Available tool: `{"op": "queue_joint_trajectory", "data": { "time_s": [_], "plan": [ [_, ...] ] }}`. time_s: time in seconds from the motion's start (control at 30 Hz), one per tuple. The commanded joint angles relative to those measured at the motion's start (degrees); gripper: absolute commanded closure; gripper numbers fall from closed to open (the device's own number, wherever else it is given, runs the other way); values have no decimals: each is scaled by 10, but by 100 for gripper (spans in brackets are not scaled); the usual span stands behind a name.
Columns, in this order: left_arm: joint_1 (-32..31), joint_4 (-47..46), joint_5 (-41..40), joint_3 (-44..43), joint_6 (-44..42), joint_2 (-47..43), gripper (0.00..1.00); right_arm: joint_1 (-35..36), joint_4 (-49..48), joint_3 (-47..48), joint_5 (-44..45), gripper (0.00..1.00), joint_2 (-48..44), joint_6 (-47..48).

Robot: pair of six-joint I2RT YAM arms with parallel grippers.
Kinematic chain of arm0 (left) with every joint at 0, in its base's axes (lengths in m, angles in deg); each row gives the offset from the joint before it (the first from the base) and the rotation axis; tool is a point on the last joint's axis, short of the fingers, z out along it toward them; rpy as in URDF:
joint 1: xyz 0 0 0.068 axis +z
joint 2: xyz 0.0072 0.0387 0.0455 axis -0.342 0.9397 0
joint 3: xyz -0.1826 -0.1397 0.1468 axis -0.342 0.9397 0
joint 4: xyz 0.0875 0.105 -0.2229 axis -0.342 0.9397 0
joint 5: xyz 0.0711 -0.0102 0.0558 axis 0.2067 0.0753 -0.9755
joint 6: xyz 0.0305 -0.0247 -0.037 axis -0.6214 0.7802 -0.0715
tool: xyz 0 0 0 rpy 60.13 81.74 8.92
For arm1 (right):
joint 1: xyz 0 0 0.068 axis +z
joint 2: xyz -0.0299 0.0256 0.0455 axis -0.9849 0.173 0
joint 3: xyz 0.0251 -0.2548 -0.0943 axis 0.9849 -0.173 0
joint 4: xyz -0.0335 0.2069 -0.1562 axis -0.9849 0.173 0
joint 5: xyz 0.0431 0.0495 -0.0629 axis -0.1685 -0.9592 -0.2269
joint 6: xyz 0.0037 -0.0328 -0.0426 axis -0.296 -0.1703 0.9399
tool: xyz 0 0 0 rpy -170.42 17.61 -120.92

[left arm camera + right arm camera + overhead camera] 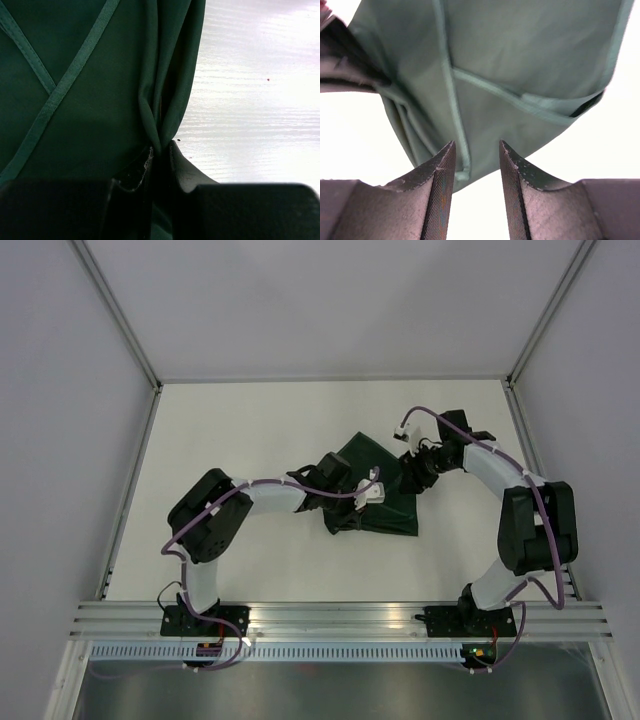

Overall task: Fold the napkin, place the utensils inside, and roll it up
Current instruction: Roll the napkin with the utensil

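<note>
The dark green napkin [392,512] lies folded into a rough wedge at the middle of the table. My left gripper [342,514] is shut on a bunched fold at its left side. The left wrist view shows the cloth [90,100] pinched into pleats between the left gripper's [160,150] jaws. My right gripper [410,480] hovers open over the napkin's right part. In its wrist view a hemmed corner of the napkin [520,65] shows past the gap of the right gripper [477,145], untouched by either finger. The utensils are out of view.
White table top [250,430] surrounds the cloth, with walls and metal posts at the back and sides. A metal rail [330,615] runs along the near edge by the arm bases. The left gripper's finger [340,65] shows at the upper left of the right wrist view.
</note>
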Motion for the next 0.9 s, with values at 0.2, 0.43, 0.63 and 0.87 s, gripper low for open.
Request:
{"op": "queue_joint_trajectory", "data": {
  "time_s": [0.2, 0.43, 0.63, 0.87],
  "plan": [
    [32, 58, 113, -52, 61, 61, 98, 4, -31, -105, -82, 45, -93, 163],
    [39, 66, 137, -61, 65, 83, 98, 52, -36, -139, -72, 38, -102, 214],
    [41, 67, 142, -64, 66, 89, 98, 112, -111, -197, -21, 31, -140, 201],
    [42, 72, 141, -75, 66, 96, 98, 136, -93, -190, -20, 26, -140, 210]
  ]
}}
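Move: The gathered near edge of the napkin is what matters: its free right end lies about 10 cm back from the right hand, 2 cm to its left and some 6 cm below. The left hand, already pinching that same edge, is 9 cm back and 15 cm left of the right hand, and has the free end about 13 cm to its right, nearly level ahead. The napkin's far corner lies roughly 14 cm ahead and 13 cm left of the right hand. The napkin's near edge stays pinched in the left hand, which holds its place while rolling about 20 degrees, its top tipping forward. Towards the free right end of that edge the open right hand comes straight back, then also left and down, about 8 cm back in all, turning some 25 degrees counter-clockwise and spreading its fingers wider to come astride the edge from above. ##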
